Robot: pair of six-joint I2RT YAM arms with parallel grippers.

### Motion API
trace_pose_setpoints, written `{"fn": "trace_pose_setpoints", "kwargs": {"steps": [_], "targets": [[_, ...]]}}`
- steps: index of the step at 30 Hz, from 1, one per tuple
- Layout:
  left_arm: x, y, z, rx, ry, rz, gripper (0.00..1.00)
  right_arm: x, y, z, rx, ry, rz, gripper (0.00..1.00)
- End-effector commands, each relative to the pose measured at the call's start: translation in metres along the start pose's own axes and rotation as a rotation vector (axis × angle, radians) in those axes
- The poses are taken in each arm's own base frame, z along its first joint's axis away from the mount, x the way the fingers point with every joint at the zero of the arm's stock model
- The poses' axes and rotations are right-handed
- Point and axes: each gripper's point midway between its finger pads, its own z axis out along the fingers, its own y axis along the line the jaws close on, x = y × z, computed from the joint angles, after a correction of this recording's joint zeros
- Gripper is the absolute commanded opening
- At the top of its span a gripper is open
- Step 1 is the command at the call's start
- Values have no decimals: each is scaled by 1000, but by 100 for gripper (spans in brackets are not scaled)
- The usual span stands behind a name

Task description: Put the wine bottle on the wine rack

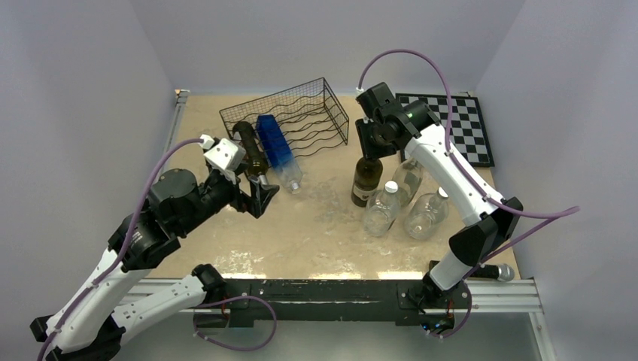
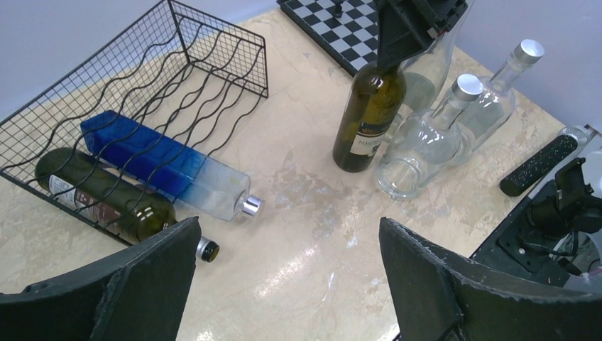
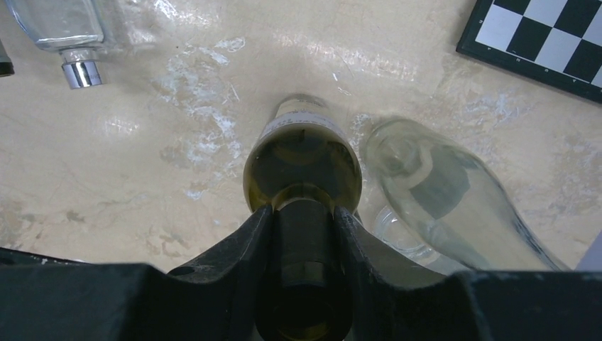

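A dark green wine bottle [image 1: 366,180] [image 2: 369,117] [image 3: 302,160] stands upright on the table right of centre. My right gripper [image 1: 372,144] [image 3: 303,213] comes down from above and is shut on its neck, a finger pressed against each side. The wine rack [image 1: 335,105] [image 2: 213,50], black wire mesh with wavy tiers, sits at the back left. In it lie another dark bottle [image 1: 252,150] [image 2: 106,199] and a blue-and-clear bottle [image 1: 274,144] [image 2: 156,160]. My left gripper [image 1: 259,197] [image 2: 287,231] hovers open just in front of the rack, holding nothing.
Three clear glass bottles [image 1: 380,210] [image 1: 426,214] [image 1: 406,177] stand close against the wine bottle's right side. A chessboard [image 1: 466,124] [image 3: 546,42] lies at the back right. A black cylindrical handle [image 2: 539,163] rests by the right arm's base.
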Motion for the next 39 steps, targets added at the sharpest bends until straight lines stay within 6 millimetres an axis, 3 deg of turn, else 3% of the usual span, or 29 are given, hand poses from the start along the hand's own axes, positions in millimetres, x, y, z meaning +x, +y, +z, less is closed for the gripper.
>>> {"fn": "trace_pose_setpoints", "kwargs": {"steps": [1,10,16,19,26,30,34,39], "targets": [[2,-6,10,27,-3,-13,99,-25,-1,-26,-27,-109,-16,0],[29,-28,29,149,38,-30,99,-45,49,-91,-341,-228,-39,0],[34,-48,46,255,30,-37,99,-38,67,-137,-446,-238,-87,0],[34,-57,60,303,17,-33,99,-25,67,-154,-462,-186,-88,0],[33,-94,93,508,-1,-31,99,-7,83,-182,-595,-146,-70,0],[40,-116,99,646,-20,-41,99,2,92,-189,-670,-123,-57,0],[62,-128,97,741,0,-45,99,5,99,-194,-723,-111,-39,0],[94,-128,93,766,41,-62,99,-1,113,-204,-808,-123,-8,0]]}}
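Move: The wine bottle, neck already pinched in the right hand, has its middle about 10 cm below that hand; the open left hand waits some 26 cm left, 13 cm back and 10 cm above the right hand. A round clear bottle stands 8 cm back and 5 cm right of the right hand. From the left hand, the wine bottle lies 13 cm ahead, 26 cm right, 20 cm below; the blue bottle lies straight ahead 26 cm, 30 cm below. Right hand lifts the wine bottle 12 cm up, back and left; open left hand reaches right-down around it. ##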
